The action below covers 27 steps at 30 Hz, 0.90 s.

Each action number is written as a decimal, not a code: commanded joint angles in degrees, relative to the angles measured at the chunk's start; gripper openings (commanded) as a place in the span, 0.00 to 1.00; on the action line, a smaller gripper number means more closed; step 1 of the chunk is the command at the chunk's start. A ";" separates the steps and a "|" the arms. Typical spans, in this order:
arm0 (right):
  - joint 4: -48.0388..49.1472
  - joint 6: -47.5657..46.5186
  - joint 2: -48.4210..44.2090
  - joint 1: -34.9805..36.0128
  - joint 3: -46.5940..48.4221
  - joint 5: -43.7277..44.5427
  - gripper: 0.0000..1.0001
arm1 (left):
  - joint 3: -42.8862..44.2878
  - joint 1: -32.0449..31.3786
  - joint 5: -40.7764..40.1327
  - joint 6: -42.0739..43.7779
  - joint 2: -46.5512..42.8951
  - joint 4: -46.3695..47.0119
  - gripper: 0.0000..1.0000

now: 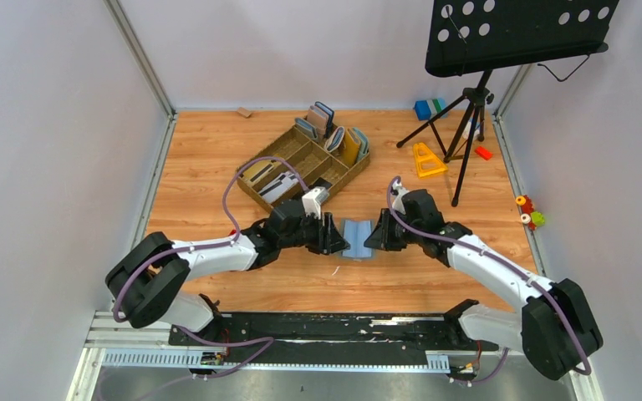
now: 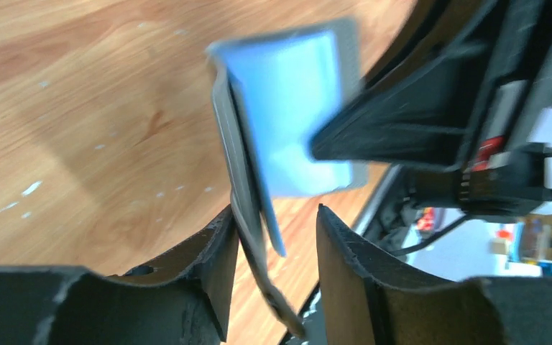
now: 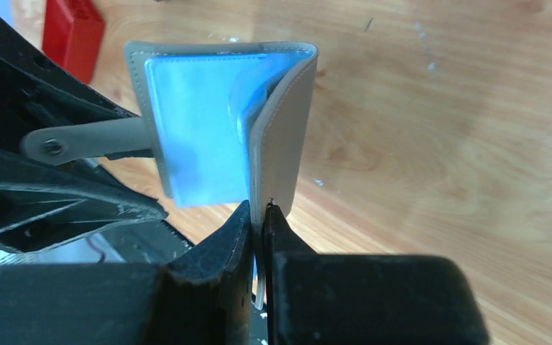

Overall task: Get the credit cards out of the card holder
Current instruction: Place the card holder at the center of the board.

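The card holder (image 1: pixel 357 238) hangs spread open between my two grippers, just above the wooden table. Its grey outside and light blue inside faces show in the right wrist view (image 3: pixel 201 122) and the left wrist view (image 2: pixel 287 122). My right gripper (image 1: pixel 376 238) (image 3: pixel 261 215) is shut on the edge of one grey flap. My left gripper (image 1: pixel 334 236) (image 2: pixel 273 223) stands open around the other flap and its grey strap; the flap lies against one finger only. The credit cards are hidden; I see only the blue faces.
Behind the grippers is a brown compartment tray (image 1: pixel 305 167) with upright wallets (image 1: pixel 343 142) at its far end. A music stand's tripod (image 1: pixel 468 125), a yellow triangle (image 1: pixel 426 159) and a small red block (image 1: pixel 483 153) stand at the back right. Small toys (image 1: pixel 531 213) lie off the right edge.
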 commanded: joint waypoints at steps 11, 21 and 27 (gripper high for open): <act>-27.86 -14.98 12.93 7.72 23.09 27.15 0.13 | -2.26 0.83 -21.40 8.65 -18.27 -24.98 0.93; -19.96 -15.10 20.26 12.89 26.72 19.99 0.59 | -4.02 6.11 -23.87 10.79 -31.26 -32.97 0.97; -14.67 -13.92 14.83 12.45 23.99 16.22 0.71 | -4.64 7.65 -24.96 11.62 -35.56 -36.32 1.00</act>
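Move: The card holder hangs half open between my hands: its middle is roughly 4 cm left of my right hand and 4 cm lower. My left hand, its fingers already opening around the left cover, has that same middle about 3 cm to its right and 4 cm below. The table spot for it lies about 4 cm left of my right hand, 2 cm back and 7 cm down. From my left hand the card tray's middle is some 18 cm ahead and 11 cm left, and a white scrap about 7 cm back and 2 cm left. I open my left hand fully, dip nearly 3 cm, then rise and pull about 14 cm left, away from the card holder. My right hand keeps its pinch at first, going forward and right some 3 cm and tipping its fingers about 30 degrees steeper; then it lowers the holder about 3 cm, swings back left and opens, one finger still against the raised right cover. ##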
